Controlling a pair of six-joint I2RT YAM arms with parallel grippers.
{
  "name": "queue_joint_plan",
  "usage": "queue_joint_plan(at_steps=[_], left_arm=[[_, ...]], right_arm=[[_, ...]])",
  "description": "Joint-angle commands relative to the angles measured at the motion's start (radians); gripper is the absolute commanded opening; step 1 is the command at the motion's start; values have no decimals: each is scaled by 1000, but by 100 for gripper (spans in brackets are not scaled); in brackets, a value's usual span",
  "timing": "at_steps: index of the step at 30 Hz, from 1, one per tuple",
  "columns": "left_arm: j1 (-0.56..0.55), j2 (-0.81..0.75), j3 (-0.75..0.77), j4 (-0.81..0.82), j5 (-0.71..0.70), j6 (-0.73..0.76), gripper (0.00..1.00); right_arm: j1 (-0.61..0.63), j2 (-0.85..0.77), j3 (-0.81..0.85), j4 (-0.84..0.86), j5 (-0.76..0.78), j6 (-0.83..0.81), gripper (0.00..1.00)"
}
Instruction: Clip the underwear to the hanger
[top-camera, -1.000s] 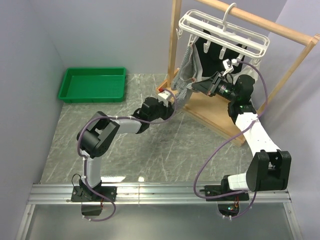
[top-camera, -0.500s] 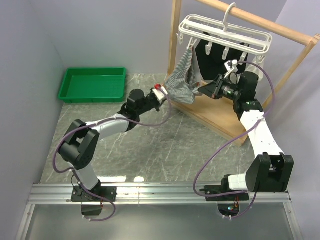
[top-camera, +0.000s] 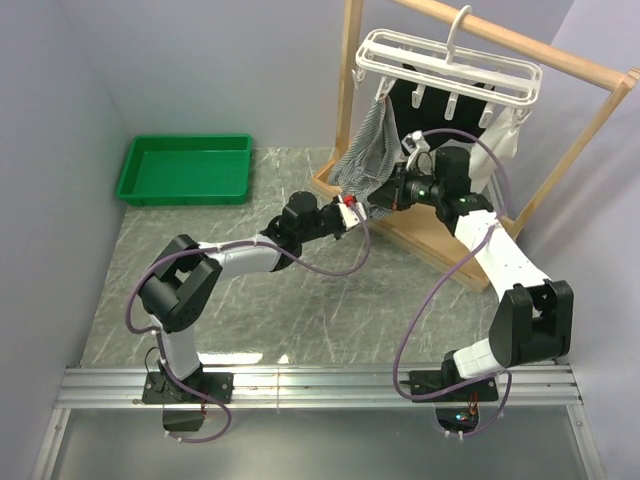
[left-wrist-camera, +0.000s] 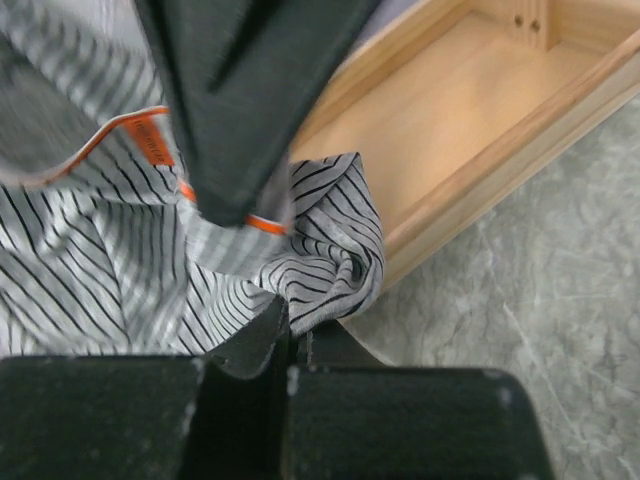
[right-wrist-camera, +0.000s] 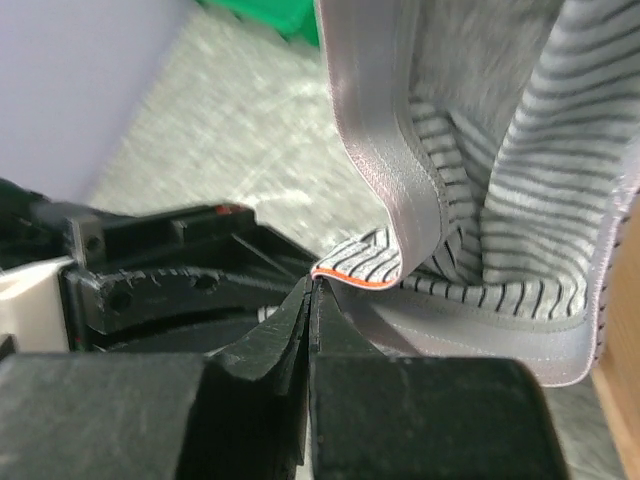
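The striped underwear hangs in a bunch from the left end of the white hanger, which hooks on the wooden rack's top bar. My left gripper is shut on the cloth's lower fold, and the left wrist view shows its jaws pinching striped underwear. Just to the right, my right gripper is shut on the orange-trimmed edge; its jaws meet on that edge of the underwear. The two grippers almost touch.
A black garment and a small white cloth also hang from the hanger. The wooden rack's base lies under both grippers, seen as a wooden tray. A green tray sits at the far left.
My left gripper shut on the underwear, pulled it out to the left, then came back right beside the right gripper. The right arm swung left and down with the cloth's edge.
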Motion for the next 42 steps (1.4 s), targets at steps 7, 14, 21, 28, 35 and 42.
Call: queue_joint_plan(at_steps=[7,14,21,28,35,42], left_arm=[[1,36,35,54,-20,-15,0],[4,22,-7,45,-22,-22,36],[25,-61,-71,-8,-20,-74,62],[54,-136,-123,-81,-45,-138,83],[82,-171,-142,-102,-86,-218,90],[104,-174,-108,-107,-89,-276,96]], right_arm=[[55,52,32,-121,105,-188,0],[59,66,15,-82,136,-178,0],[59,101,15,-14,183,-169,0],[60,157,15,59,222,-148,0],[60,169,23,86,240,-123,14],[60,100,14,72,249,-112,37]])
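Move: Both hands still pinch the lower, orange-edged end of the underwear. Its middle lies some 10 cm above each hand and about 4 cm farther out, a centimetre to the left. From the right hand, the hanger clip holding its top is about 20 cm up and 8 cm forward, level sideways. The black cloth hangs about 13 cm right, 10 cm ahead and 15 cm up. The wooden tray's middle lies 11 cm ahead, 12 cm right and 20 cm below. Down go both hands first, drawing on the pinched end of the underwear, away from the clip; the left then opens wide to let go and, dipping to about 4 cm, backs off left, easing up a little and tipping down. The right keeps its pinch to about 8 cm down, working some 4 cm forward later on and rolling left side down, and only then begins opening. ##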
